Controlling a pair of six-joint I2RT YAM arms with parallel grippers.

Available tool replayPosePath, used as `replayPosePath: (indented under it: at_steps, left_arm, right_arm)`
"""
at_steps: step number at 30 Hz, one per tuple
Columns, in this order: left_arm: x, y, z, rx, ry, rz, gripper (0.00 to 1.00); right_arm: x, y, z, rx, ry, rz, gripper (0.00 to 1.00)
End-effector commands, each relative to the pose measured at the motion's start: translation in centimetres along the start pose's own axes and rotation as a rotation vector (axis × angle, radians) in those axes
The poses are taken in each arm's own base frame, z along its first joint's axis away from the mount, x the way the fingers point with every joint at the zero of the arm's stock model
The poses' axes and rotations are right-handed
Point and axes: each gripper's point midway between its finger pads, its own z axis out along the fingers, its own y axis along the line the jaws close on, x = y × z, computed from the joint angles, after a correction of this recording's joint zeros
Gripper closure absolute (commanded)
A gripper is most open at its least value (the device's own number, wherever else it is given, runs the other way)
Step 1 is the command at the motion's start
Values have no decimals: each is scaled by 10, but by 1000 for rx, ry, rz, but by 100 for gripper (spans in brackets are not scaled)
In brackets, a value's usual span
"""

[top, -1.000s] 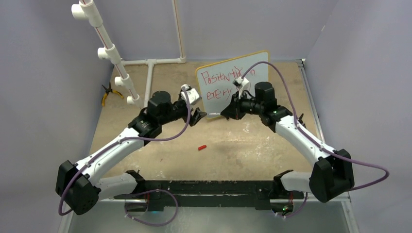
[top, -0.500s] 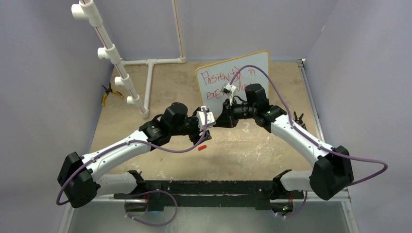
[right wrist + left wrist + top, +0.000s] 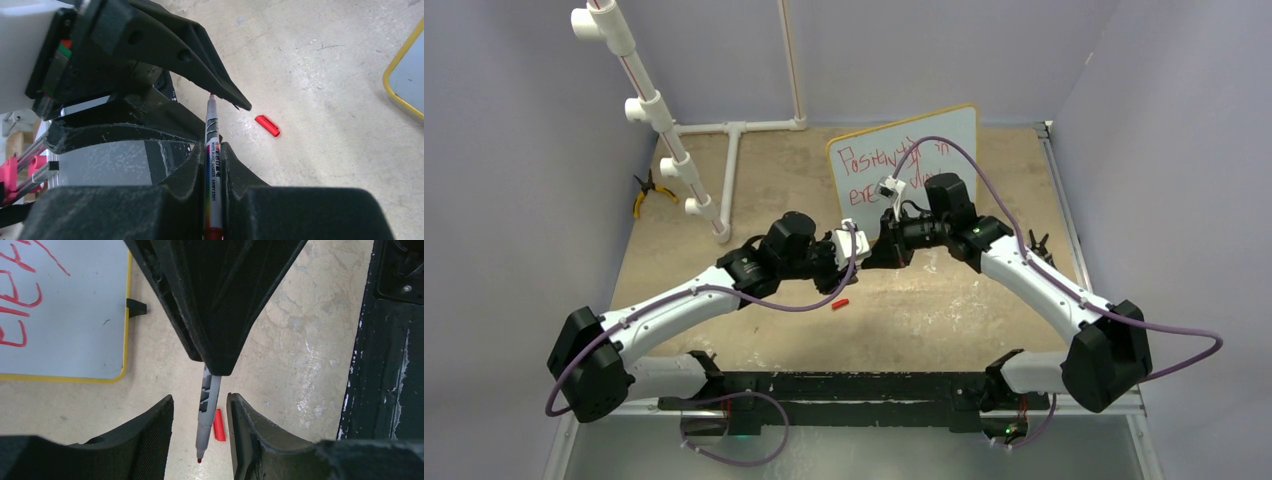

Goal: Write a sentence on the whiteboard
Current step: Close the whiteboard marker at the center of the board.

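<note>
The whiteboard (image 3: 944,140) stands tilted at the back centre, with the red sentence (image 3: 871,160) on it partly hidden by the right arm. Its yellow-framed corner (image 3: 123,340) and red letters (image 3: 15,295) show in the left wrist view. My right gripper (image 3: 213,150) is shut on a red whiteboard marker (image 3: 212,165), tip pointing away from the board. My left gripper (image 3: 199,402) is open around the marker's front end (image 3: 206,412), with a gap on each side. The two grippers meet nose to nose (image 3: 864,250). The red cap (image 3: 841,303) lies on the table below them.
A white PVC pipe rack (image 3: 669,140) stands at the back left, with yellow-handled pliers (image 3: 646,192) beside it. A black rail (image 3: 854,385) runs along the near edge. Grey walls close in both sides. A small black object (image 3: 1036,243) lies right of the right arm.
Both arms have drawn back from the board toward the table's middle. The left gripper swung right to face the marker tip, and its jaws have narrowed around it.
</note>
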Motion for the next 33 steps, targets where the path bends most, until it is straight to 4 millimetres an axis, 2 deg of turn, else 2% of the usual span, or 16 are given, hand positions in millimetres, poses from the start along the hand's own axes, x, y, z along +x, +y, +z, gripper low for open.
replayPosePath:
  at_steps: [1, 3, 4, 6, 7, 10, 13, 15, 16, 17, 18, 22, 24, 26, 33]
  left_arm:
    - [-16, -15, 7, 86, -58, -21, 59]
    - [-17, -20, 10, 112, -64, -32, 65]
    - [-18, -22, 12, 119, -68, -39, 71]
    - [-21, -24, 13, 130, -73, -54, 93]
    - [-22, -24, 13, 129, -76, -61, 100]
    - [-26, -22, 12, 108, -100, -85, 100]
    - [-34, -21, 11, 100, -138, -107, 100]
    - [-38, -20, 11, 98, -152, -127, 100]
    - [-38, -19, 11, 99, -153, -137, 100]
    - [-37, -17, 11, 100, -153, -151, 100]
    - [-42, -12, 10, 96, -178, -160, 100]
    - [-39, 17, 3, 81, -215, -274, 100]
    - [-41, 27, -1, 79, -240, -308, 100]
    - [-47, 26, -4, 105, -263, -320, 100]
    - [-66, 11, -8, 269, -349, -401, 100]
  right_arm:
    - [-19, 20, -4, -57, -25, -67, 100]
    - [-19, 20, -3, -55, -22, -68, 100]
    - [-19, 21, -3, -52, -23, -68, 100]
    - [-18, 20, -4, -50, -25, -67, 100]
    - [-19, 20, -4, -44, -27, -68, 100]
    - [-24, 18, -6, -14, -56, -82, 97]
    - [-39, 2, -12, 122, -133, -41, 86]
    - [-56, -8, -21, 223, -220, -25, 73]
    - [-65, -10, -27, 252, -272, -16, 64]
    - [-74, -11, -32, 279, -325, -9, 49]
    - [-83, -11, -38, 295, -381, 0, 41]
    - [-112, -15, -70, 395, -616, 45, 18]
    - [-117, -21, -85, 428, -707, 81, 13]
    - [-118, -18, -89, 394, -754, 86, 12]
    - [-114, 12, -77, 172, -794, 10, 13]
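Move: The marker, held about its middle by the right fingers, points its nib end into the left gripper's open fingers; its middle lies some 4 cm right, 1 cm back and 1 cm above the left hand. The red cap is on the table about 16 cm below, 1 cm left of that hand and level fore and aft; the whiteboard's middle stands some 16 cm ahead, 11 cm right, 6 cm lower. From the right hand, the marker's middle is about 1 cm left, otherwise level. The marker's nib end is pinched by the left fingers, which close as that hand eases about 2.5 cm back, right and down onto it. Only then does the right hand open wide and pull off, some 9 cm up, forward and right, turning clockwise. The left keeps its grip and carries the marker about 5 cm up and 4 cm forward, its fingers tipping up towards level. ##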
